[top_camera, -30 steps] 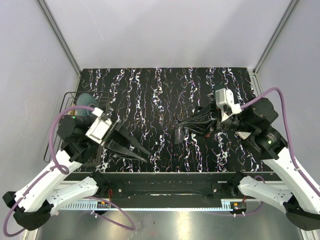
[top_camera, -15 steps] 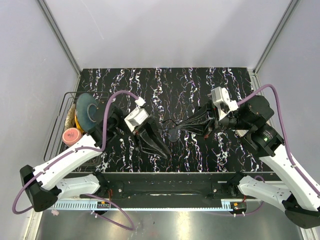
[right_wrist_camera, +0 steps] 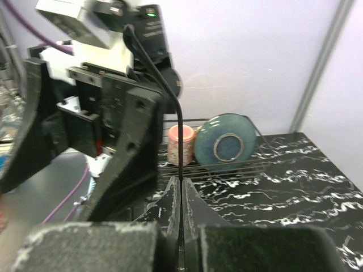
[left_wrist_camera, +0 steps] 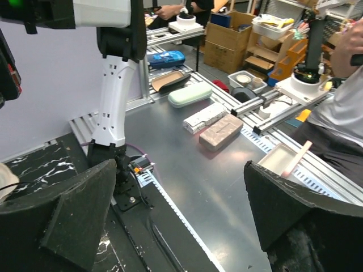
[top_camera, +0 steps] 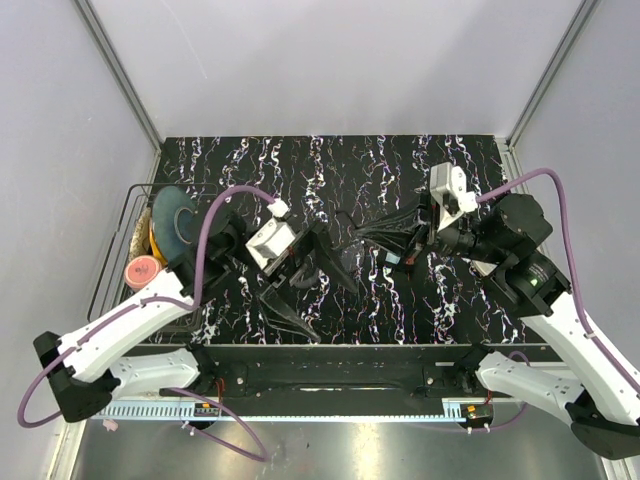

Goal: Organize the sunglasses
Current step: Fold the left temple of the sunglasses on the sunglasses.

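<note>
The sunglasses are dark and hard to make out on the black marbled table (top_camera: 300, 160). Their thin black temple arm (right_wrist_camera: 180, 113) rises straight out of my right gripper (right_wrist_camera: 180, 180), which is shut on it. In the top view that right gripper (top_camera: 368, 236) hangs right of centre, with the temple arm (top_camera: 355, 226) reaching left from it. My left gripper (top_camera: 333, 312) is at the table's middle, close to the sunglasses, with its jaws wide open. In the left wrist view the left gripper (left_wrist_camera: 181, 215) has nothing between its fingers (left_wrist_camera: 79, 209) and faces past the table's near edge.
A wire rack (top_camera: 135, 205) at the table's left edge holds a teal plate (top_camera: 175, 222) and a pink cup (top_camera: 143, 270). The right wrist view shows the plate (right_wrist_camera: 227, 146) and the cup (right_wrist_camera: 181, 144) behind the left arm's black gripper body (right_wrist_camera: 113, 130).
My left arm swung from beside the rack to the table's middle, and its jaws sprang wide open. The right gripper stayed shut on the sunglasses and shifted slightly up and back.
</note>
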Motion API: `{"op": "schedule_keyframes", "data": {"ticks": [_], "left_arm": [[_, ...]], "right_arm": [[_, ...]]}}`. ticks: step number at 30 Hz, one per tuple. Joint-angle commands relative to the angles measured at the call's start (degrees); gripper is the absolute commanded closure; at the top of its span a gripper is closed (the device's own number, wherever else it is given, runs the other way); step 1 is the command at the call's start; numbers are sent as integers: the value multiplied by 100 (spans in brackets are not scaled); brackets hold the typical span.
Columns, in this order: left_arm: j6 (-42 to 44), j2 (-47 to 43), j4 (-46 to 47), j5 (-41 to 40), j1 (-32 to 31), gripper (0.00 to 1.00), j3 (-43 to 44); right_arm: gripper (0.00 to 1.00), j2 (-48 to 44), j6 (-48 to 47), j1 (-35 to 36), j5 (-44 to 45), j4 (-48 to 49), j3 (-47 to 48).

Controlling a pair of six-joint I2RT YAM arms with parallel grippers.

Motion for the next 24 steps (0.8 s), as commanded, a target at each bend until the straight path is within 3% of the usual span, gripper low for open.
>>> {"op": "schedule_keyframes", "data": {"ticks": [1,9,11,13,14,16,17,20,24], "left_arm": [[1055,-755,-903,-674,-11,1,286],[1652,-1627,-1657,-859,-11,1,110],[2229,-1820,-2193,-1182,-11,7,153],[2435,-1961,-2809,-1552,-2,21,224],[2522,-1987,-2950,-1919,-2,37,250],[2655,-1962,-3372,-2124,-11,57,382],[2681,-1918,-3478,-2230,-2,72,434],[2690,-1724,-3725,-2091,-11,84,610],[2717,-1566,-3734,-1722,-11,90,672]], "right_arm": [[100,-156,94,-3,1100,468,-130],[100,-25,173,-3,1603,600,-262],[100,-24,156,-3,1560,608,-254],[100,-24,68,5,1350,608,-201],[100,-42,24,-3,1235,574,-175],[100,-103,-125,-12,805,372,-70],[100,-130,-143,-4,656,275,-17],[100,-217,-485,-3,128,-225,229],[100,-314,-924,-3,-250,-1103,519]]}}
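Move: Just ahead of the wide-open left gripper, the sunglasses' left temple stands unfolded, about 6 cm forward, 3 cm left and 4 cm up from its hand point. From the right hand, which already pinches the right temple, the left temple lies about 6 cm back and 7 cm left, near its height. The right lens hangs some 3 cm back of the right fingertips and 5 cm below; from the left hand it is about 9 cm forward, 4 cm right and level. Backing out beside the sunglasses, the left hand goes about 6 cm left while rising and drawing back roughly 3 cm, then eases forward and sinks a little as it swings some 20 degrees counter-clockwise and shuts its fingers on nothing. The right hand keeps its pinch on the right temple, swinging the sunglasses about 4 cm forward with a clockwise turn, then nearly all the way back. ##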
